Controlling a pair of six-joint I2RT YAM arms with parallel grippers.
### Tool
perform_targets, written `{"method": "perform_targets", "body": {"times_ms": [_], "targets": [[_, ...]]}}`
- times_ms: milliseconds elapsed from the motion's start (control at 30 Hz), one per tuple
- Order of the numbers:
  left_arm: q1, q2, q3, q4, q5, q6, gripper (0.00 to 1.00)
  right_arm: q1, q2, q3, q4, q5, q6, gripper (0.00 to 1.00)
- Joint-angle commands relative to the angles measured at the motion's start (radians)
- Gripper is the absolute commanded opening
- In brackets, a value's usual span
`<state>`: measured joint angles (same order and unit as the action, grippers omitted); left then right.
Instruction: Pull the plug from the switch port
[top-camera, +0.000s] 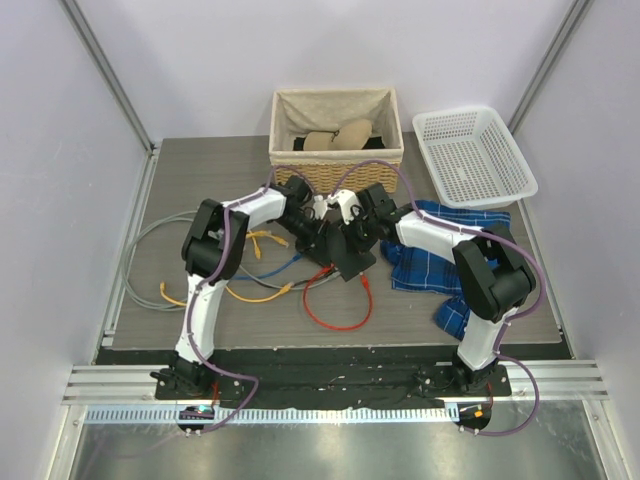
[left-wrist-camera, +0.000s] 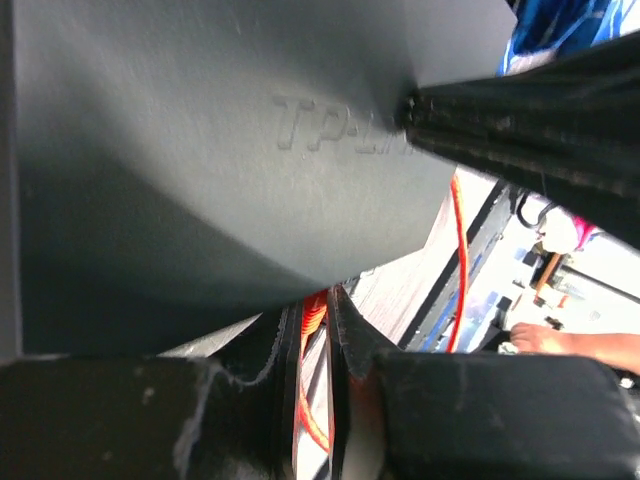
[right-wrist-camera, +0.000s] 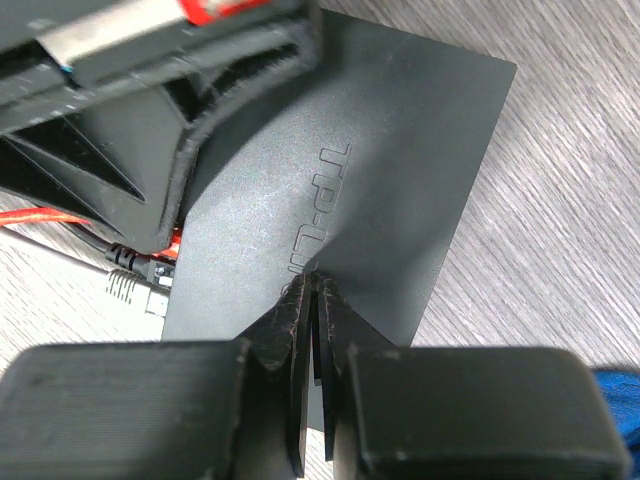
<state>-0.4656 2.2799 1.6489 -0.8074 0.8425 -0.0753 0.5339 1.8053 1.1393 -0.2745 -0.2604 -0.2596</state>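
The switch (top-camera: 352, 264) is a flat black box in the middle of the table; its embossed top fills the left wrist view (left-wrist-camera: 200, 150) and the right wrist view (right-wrist-camera: 380, 160). My left gripper (left-wrist-camera: 318, 318) sits at the switch's edge, shut on the ribbed boot of the red plug (left-wrist-camera: 313, 312); whether the plug is still in its port is hidden. The red cable (top-camera: 340, 318) loops toward the front. My right gripper (right-wrist-camera: 315, 285) is shut, its tips pressing on the switch's top. Both grippers meet over the switch, left (top-camera: 322, 244) and right (top-camera: 350, 240).
A grey plug (right-wrist-camera: 128, 283) lies at the switch's socket edge. Yellow (top-camera: 262, 295), blue (top-camera: 285, 266) and grey (top-camera: 140, 262) cables lie to the left. A blue plaid cloth (top-camera: 430, 255) lies to the right. A wicker basket (top-camera: 337, 165) and a white plastic basket (top-camera: 470, 150) stand at the back.
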Motion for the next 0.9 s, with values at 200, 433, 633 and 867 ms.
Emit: {"method": "perform_targets", "body": {"times_ms": [200,433,633,867], "targets": [[0.154,-0.249,-0.21,0.117,0.019,0.144,0.0,0.003,0.081,-0.039,-0.14,0.049,-0.007,0.11],[0.196,-0.332,0.092,0.025,0.187,0.083,0.0,0.005,0.114,0.005,-0.146,0.044,-0.004,0.11],[0.289,-0.387,0.219,0.087,0.352,-0.114,0.0,0.005,0.114,0.027,-0.15,0.052,-0.01,0.1],[0.566,-0.52,0.187,0.139,0.293,-0.209,0.0,0.005,0.101,0.016,-0.147,0.059,-0.018,0.1]]}}
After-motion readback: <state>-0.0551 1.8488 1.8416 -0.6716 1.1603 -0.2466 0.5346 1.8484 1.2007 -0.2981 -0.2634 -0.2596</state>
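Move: The red plug is still in the switch's port and already pinched in the left fingers; the switch's middle lies about 4 cm ahead of the left hand and 5 cm to its right. The black plug sits in the next port, about 1 cm back and 1 cm right of the red one, and a loose blue plug lies some 6 cm left and 2 cm ahead of the left hand. From the right hand, resting on the switch top, the red plug is roughly 4 cm back and 7 cm left. The red plug is drawn out of the switch port by the left hand, which first pulls nearly level to the left for about 5 cm, edging slightly back, then sweeps fast up, some 28 cm, and forward, ending farther left with its fingers tipped up by about 40 degrees. It keeps its pinch, while the right fingertips stay on the switch top, shifting about 1 cm forward and left. ##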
